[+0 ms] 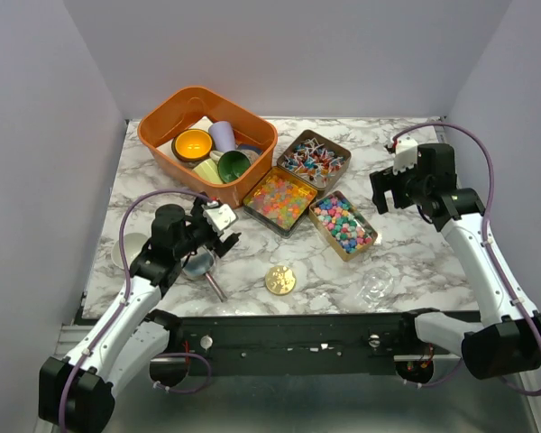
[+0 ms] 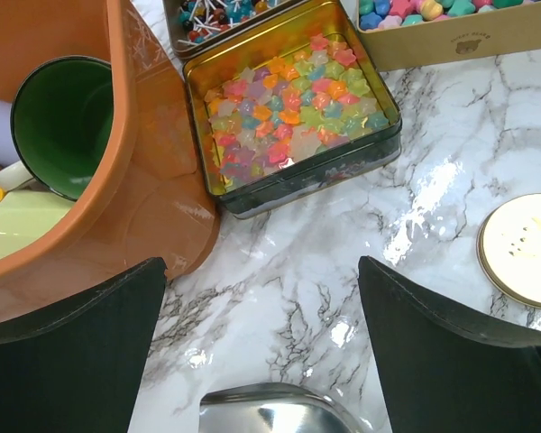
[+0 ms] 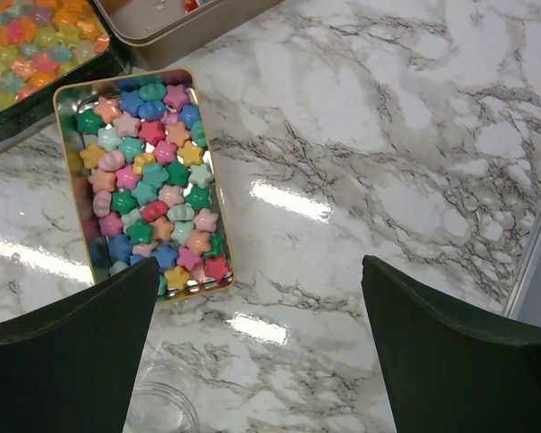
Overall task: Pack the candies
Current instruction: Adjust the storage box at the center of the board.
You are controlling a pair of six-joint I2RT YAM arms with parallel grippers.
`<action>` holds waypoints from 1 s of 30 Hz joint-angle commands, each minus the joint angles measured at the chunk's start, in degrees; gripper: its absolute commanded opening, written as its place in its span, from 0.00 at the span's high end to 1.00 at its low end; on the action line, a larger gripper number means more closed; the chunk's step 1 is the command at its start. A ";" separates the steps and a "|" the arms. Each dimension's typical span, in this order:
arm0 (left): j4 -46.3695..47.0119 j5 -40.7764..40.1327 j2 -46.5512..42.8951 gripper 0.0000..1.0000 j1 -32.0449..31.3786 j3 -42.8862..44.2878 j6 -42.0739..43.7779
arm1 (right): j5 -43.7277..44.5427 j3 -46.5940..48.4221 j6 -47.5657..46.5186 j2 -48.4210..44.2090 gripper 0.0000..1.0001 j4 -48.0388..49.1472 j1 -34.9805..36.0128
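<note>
Three open tins of candies sit mid-table: lollipops with white sticks, glossy orange-yellow-pink bits (image 1: pixel 280 198) and pastel pieces (image 1: pixel 343 224). My left gripper (image 1: pixel 218 225) is open and empty, well above a metal scoop (image 1: pixel 201 264). In the left wrist view the gripper (image 2: pixel 261 347) faces the glossy bits (image 2: pixel 293 113), and the scoop's bowl (image 2: pixel 270 410) lies between the fingers. My right gripper (image 1: pixel 388 194) is open and empty, raised to the right of the tins. In the right wrist view the gripper (image 3: pixel 257 347) hangs over bare marble beside the pastel pieces (image 3: pixel 149 171).
An orange basin (image 1: pixel 158 122) with coloured cups and bowls stands at the back left, close to my left gripper (image 2: pixel 144 189). A flat gold disc (image 1: pixel 280 279) and a clear round container (image 1: pixel 376 287) lie near the front edge. A white round thing (image 1: pixel 122 248) sits at the left edge.
</note>
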 commanded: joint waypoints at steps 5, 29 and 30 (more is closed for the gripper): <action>1.10 0.87 -1.37 0.01 -0.27 -1.33 -0.14 | -2.48 1.06 -0.46 0.75 0.00 -0.70 -0.01; -0.40 2.37 1.61 0.01 -1.85 -3.44 3.90 | -20.85 5.72 -11.01 23.51 0.99 -2.47 0.25; -0.31 2.36 1.61 0.01 -1.85 -3.35 3.64 | -20.41 5.46 -11.01 24.04 0.99 -2.03 0.25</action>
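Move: The tin of star candies lies about 10 cm to the right gripper's left, roughly 1 cm ahead and some 11 cm below. The gummy tin is about 16 cm left of the star tin and 7 cm farther out; the lollipop tin is about 8 cm left of it and 16 cm farther out. A clear plastic cup is about 13 cm back and 3 cm left of the right gripper. From the left gripper, the star tin is some 28 cm right and 3 cm ahead. Ease the right gripper left at first, then swing it quickly down and left with a little forward reach, dropping about 7 cm in all, towards the right side of the star-candy tin. On the way shut the wide-open fingers on nothing, turn the hand nearly 20 degrees counter-clockwise and tip it more steeply down. Meanwhile sink the open left gripper about 3 cm. ##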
